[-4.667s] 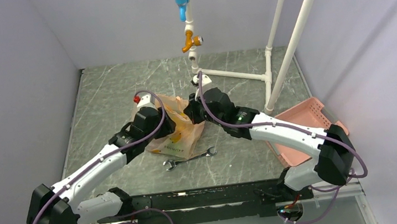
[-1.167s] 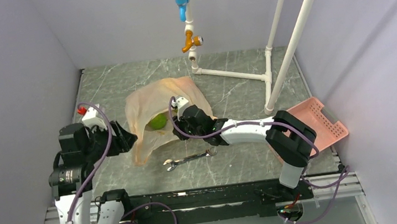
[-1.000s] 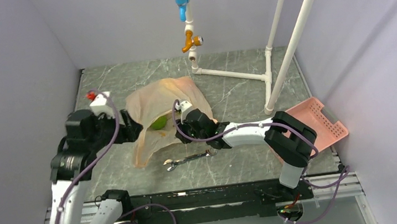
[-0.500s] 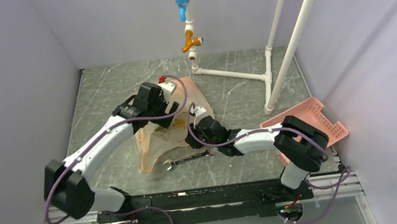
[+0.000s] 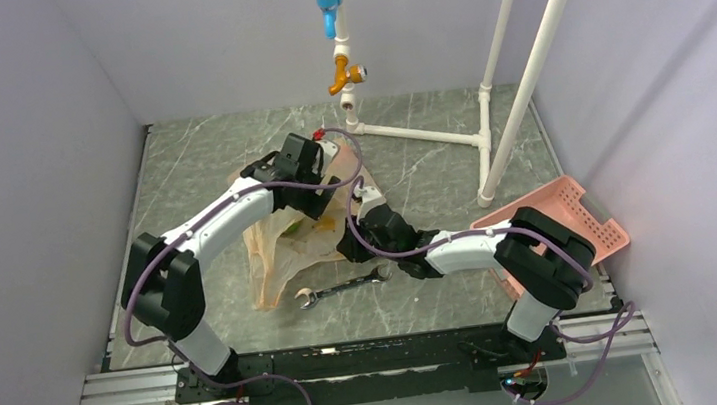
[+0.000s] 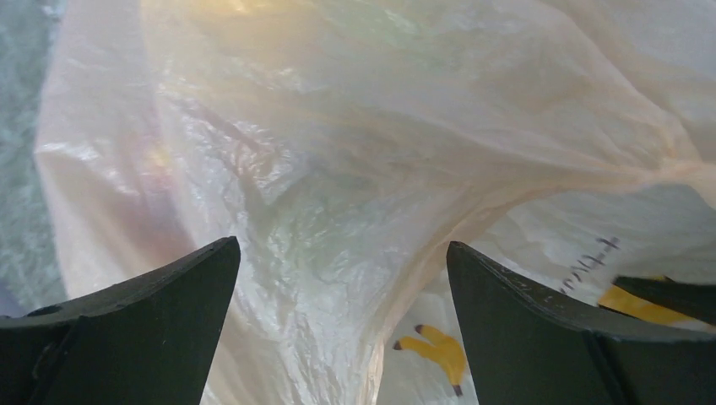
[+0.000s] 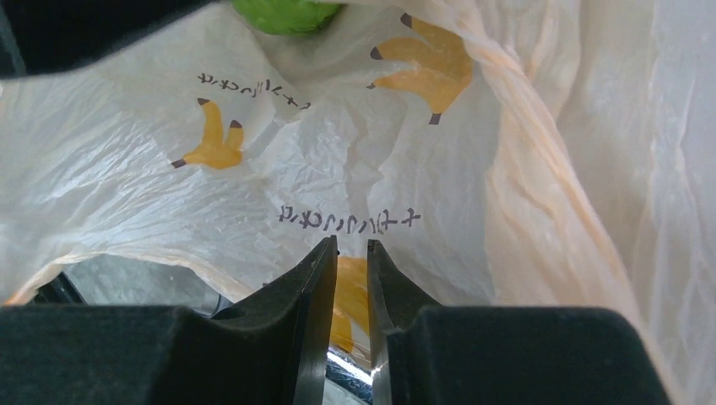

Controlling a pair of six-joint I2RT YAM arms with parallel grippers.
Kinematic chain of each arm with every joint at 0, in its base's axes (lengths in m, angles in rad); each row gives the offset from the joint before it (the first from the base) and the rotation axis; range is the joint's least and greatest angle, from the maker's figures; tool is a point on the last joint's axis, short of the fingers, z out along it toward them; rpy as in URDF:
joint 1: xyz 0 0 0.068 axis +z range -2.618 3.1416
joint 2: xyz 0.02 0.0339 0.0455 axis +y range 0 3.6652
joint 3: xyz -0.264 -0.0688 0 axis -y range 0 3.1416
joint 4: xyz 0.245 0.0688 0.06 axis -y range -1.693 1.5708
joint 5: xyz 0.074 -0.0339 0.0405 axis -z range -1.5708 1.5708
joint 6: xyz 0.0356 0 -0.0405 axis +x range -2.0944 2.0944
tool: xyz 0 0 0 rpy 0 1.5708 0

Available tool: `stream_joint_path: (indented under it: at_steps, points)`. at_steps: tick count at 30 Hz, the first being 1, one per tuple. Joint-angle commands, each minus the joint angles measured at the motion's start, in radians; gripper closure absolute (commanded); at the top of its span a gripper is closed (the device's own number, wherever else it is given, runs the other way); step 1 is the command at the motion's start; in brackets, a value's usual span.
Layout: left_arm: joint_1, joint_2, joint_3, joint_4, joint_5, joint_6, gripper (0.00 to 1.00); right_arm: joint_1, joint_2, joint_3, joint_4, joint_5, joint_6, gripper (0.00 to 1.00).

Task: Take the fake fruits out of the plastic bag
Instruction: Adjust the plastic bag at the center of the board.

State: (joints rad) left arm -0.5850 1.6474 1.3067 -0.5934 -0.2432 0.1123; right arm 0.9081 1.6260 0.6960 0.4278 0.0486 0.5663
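Observation:
The plastic bag [image 5: 284, 246] lies crumpled on the table, peach-orange with yellow banana prints [image 7: 431, 55]. One green fake fruit [image 7: 287, 13] shows inside its mouth in the right wrist view, and as a green patch [image 5: 289, 227] from above. The other fruits are hidden. My left gripper [image 5: 317, 199] hangs over the bag's far side, open, with only bag film [image 6: 338, 169] below its jaws [image 6: 342, 261]. My right gripper [image 5: 351, 241] is at the bag's right edge, slightly open.
A metal wrench [image 5: 341, 288] lies just in front of the bag. A pink slotted basket [image 5: 567, 211] sits at the right edge. White pipes [image 5: 485, 154] with a blue and an orange valve stand at the back.
My left arm swung in from the far left to above the bag and its jaws opened wide. The right gripper opened a little and sank toward the front, so the bag slumped.

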Motion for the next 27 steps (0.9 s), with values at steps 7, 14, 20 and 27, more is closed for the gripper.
stream_joint_path:
  at_steps: [7,14,20,27]
  points:
    - [-0.09,-0.129,-0.125,0.026,-0.071,0.03,0.0,-0.029,-0.026,0.0,0.076,-0.034,0.011,0.78]
    - [-0.164,0.012,-0.144,0.124,-0.426,0.071,0.05,-0.038,-0.017,-0.013,0.12,-0.078,0.036,0.78]
    - [-0.126,0.057,-0.087,0.127,-0.483,0.07,0.5,-0.039,-0.004,-0.024,0.119,-0.074,0.016,0.78]
    - [-0.07,-0.011,0.038,-0.012,-0.324,0.021,1.0,-0.039,0.014,-0.068,0.116,-0.054,0.03,0.8]
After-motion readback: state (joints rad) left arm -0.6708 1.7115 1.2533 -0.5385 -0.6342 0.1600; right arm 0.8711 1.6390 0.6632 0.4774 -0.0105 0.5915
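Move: The rim of the bag's upper sheet runs under the left hand's open fingers, about 2 cm back, 2 cm to the left and 4 cm below. The green fruit in the bag mouth lies about 5 cm left of that hand, 1 cm back and 8 cm down; the wrench is some 15 cm back, 5 cm right and 11 cm down. From the right hand, that rim is roughly 8 cm ahead, 12 cm left and 4 cm higher. The left fingers shut from wide open and pinch the rim of the bag's upper sheet. To reach it the hand first draws back about 4 cm, then sinks some 3.5 cm while rolling about 20 degrees, left side rising; as the fingers close it swings forward and left, finally lifting a couple of centimetres. ##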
